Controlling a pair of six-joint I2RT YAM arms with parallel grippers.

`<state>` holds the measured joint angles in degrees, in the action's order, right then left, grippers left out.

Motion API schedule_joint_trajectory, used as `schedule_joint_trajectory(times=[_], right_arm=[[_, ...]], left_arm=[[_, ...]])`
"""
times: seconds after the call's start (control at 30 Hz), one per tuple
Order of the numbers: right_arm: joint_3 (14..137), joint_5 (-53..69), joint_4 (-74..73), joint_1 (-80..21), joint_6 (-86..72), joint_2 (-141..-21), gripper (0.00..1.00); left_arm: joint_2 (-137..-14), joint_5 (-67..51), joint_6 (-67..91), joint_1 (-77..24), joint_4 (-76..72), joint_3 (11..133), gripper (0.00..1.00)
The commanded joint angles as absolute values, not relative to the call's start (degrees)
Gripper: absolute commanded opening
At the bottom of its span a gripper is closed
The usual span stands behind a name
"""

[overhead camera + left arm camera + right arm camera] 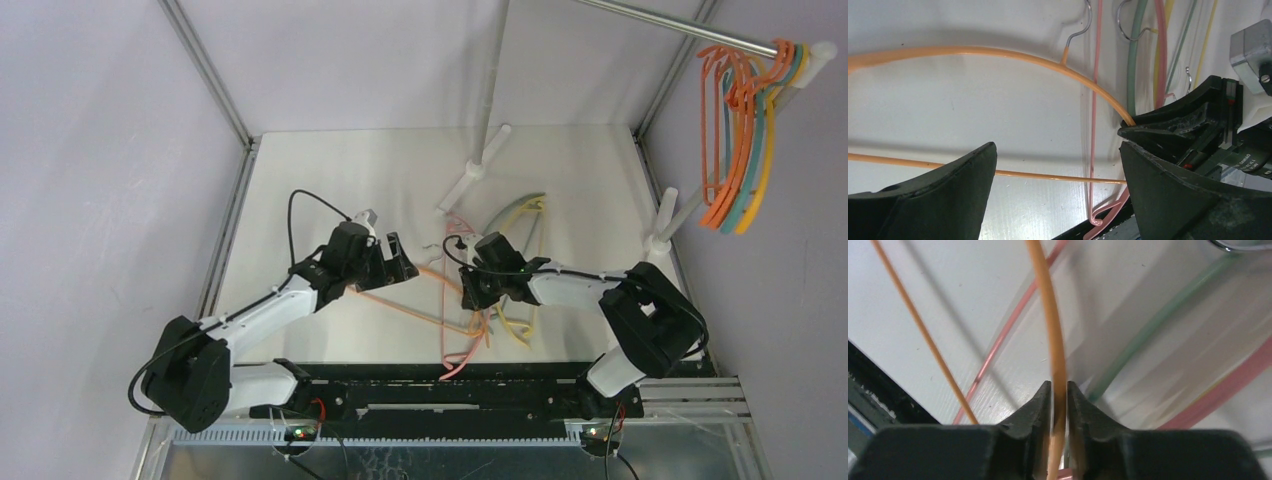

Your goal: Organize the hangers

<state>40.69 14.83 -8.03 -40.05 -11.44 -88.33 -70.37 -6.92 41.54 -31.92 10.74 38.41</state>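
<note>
An orange hanger [400, 300] is tilted over the white table between the two arms. My right gripper [1059, 387] is shut on its curved rod [1048, 305]; the left wrist view shows those jaws [1124, 127] at the end of the orange arc [998, 51]. My left gripper [1058, 165] hangs open over the hanger's straight lower bar, touching nothing. Pink [447, 330], yellow [515, 325] and pale green [520, 205] hangers lie tangled beside the right gripper [475, 295]. Several orange, teal and yellow hangers [745, 130] hang on the rail at top right.
A steel rail [660, 25] runs across the top right on white poles [665, 215]. More white poles [490, 150] stand at the back middle. A black bar [450, 385] runs along the table's near edge, with the pink hanger's end resting on it.
</note>
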Motion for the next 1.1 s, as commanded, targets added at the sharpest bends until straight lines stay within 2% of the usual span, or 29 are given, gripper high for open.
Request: schedule_joint_trajectory(times=[0.0,0.03,0.07,0.23,0.53,0.63,0.83,1.07], right_arm=[[41.51,10.95,-9.02,-41.11,-9.63,-88.69,0.11],[41.48,10.26,-9.31,-41.13,-9.63,-88.08,0.03],[41.3,9.84,-9.51,-41.13,-9.74,-87.23,0.0],[41.37,6.09,-10.48,-41.13,-9.84,-78.82,0.0],[51.06,-23.33,-22.87,-42.07,-7.68,-59.48,0.0],[53.83,-29.54,-26.32,-41.17,-4.08,-56.81,0.0],[56.65,-31.73,-28.82,-38.48,-3.23,-52.73,0.0],[61.49,-48.69,-29.08,-39.02,4.26,-50.97,0.0]], left_arm=[[-68.99,-5.6,40.96,-32.08,11.16,37.02,0.97],[-68.86,-5.62,40.97,-32.08,11.16,36.88,0.97],[-68.63,-5.44,40.91,-32.08,11.16,36.83,0.97],[-66.7,-4.97,40.19,-32.01,12.59,37.8,0.97],[-58.78,-2.67,39.58,-32.08,17.77,44.24,0.97],[-57.25,-2.72,39.78,-32.02,17.88,46.05,0.97],[-58.42,-3.8,39.05,-32.08,17.67,47.82,0.97],[-58.85,-5.44,39.15,-32.06,16.82,46.47,0.97]])
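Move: Between the right hand's nearly closed fingertips, at their height, runs the curved bar of the orange hanger, close to its right-hand end; the same spot is about 14 cm right, 5 cm back and 8 cm below the left hand. From the right hand, the pink hanger's middle lies roughly 2 cm left and level with it, the green hanger's 8 cm ahead and 6 cm right, and the yellow hanger's about 6 cm ahead and 9 cm right, all 1 cm lower. Closing on the orange hanger's curved bar, the right hand pinches it and then swiftly lifts it some 24 cm, swinging about 16 cm right and a little forward over the green and yellow hangers. Its wrist tips the fingers up from pointing steeply down, turning clockwise as well. The empty left hand, still wide open, rises roughly 9 cm. ##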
